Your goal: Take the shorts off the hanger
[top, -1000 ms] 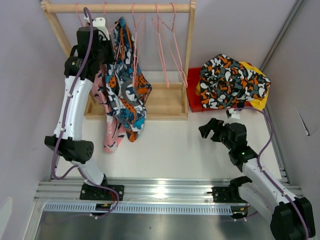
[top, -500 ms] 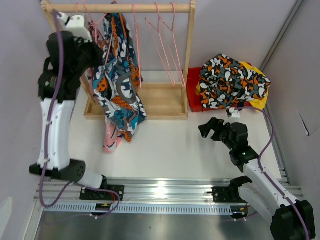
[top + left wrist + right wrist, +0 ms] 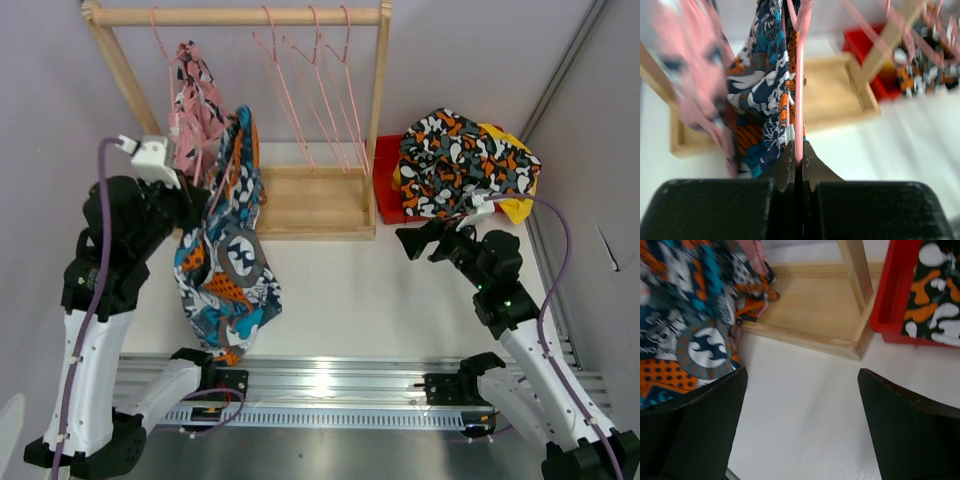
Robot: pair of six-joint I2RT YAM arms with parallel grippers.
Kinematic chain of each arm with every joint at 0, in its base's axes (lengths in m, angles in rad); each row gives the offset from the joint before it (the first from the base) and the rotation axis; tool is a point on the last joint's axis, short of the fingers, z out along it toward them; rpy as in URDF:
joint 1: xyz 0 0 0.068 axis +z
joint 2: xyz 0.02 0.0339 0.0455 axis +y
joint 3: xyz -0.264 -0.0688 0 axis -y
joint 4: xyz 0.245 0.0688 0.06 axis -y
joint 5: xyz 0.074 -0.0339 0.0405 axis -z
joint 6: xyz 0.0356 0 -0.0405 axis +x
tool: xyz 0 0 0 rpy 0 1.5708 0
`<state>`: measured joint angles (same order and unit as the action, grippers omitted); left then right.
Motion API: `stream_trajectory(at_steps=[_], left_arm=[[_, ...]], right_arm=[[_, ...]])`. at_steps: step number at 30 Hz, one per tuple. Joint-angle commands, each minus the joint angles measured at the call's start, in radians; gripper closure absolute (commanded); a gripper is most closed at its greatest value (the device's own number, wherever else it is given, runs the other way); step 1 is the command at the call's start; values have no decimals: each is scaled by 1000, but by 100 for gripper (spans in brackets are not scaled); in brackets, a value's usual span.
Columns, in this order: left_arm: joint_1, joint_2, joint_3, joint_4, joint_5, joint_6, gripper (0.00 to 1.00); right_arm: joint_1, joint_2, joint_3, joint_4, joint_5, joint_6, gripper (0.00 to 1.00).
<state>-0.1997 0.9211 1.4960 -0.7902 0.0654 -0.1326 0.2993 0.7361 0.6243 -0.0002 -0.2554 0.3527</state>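
Note:
My left gripper (image 3: 200,192) is shut on a pink hanger wire (image 3: 799,115) and holds it off the rail, in front of the rack. The blue-orange-white patterned shorts (image 3: 228,270) hang from that hanger, also seen in the left wrist view (image 3: 767,90) and the right wrist view (image 3: 687,345). The pink shorts (image 3: 190,100) still hang on the wooden rail (image 3: 240,16). The camouflage shorts (image 3: 460,160) lie on the yellow shorts (image 3: 516,205) in the red bin (image 3: 388,190). My right gripper (image 3: 425,243) is open and empty over the table. The navy shorts are hidden.
Several empty pink hangers (image 3: 310,90) hang on the rail. The rack's wooden base tray (image 3: 320,205) stands at the back; its corner (image 3: 855,345) is next to the red bin (image 3: 890,295). A metal rail (image 3: 320,380) runs along the near edge.
My left arm has swung down and forward, taking the hanger with the patterned shorts off the rail. The pink shorts stay on the rail. My right gripper has shifted slightly back.

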Motion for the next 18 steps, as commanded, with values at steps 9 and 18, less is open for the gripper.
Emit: stream_trajectory(at_steps=[9, 18], left_arm=[[-330, -162, -243, 25, 349, -47, 100], [-423, -78, 148, -15, 514, -102, 100]], right_arm=[[6, -104, 181, 29, -332, -17, 1], [8, -87, 267, -60, -328, -75, 0]])
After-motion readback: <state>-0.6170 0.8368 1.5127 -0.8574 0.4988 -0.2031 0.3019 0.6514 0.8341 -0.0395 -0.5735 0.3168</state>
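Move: The left fingers already hold a pink hanger carrying the blue patterned shorts, whose middle hangs about 8 cm ahead, 4 cm right and 12 cm below. The open right gripper they are taken to lies about 38 cm right, 2 cm ahead and 15 cm lower. From the left hand, the pink shorts hang 22 cm ahead, 3 cm left, 10 cm below. From the right hand, the blue shorts are roughly 34 cm left, 5 cm ahead, 3 cm above. Still pinching the hanger, the left hand swings it round towards the right gripper: back and right, roughly 13 cm each way, dipping then climbing to about its starting height, while it yaws some 45 degrees clockwise. Wide open and empty, the right hand rises about 11 cm and draws back a little, tilting its fingers up and turning them left towards the coming shorts. ##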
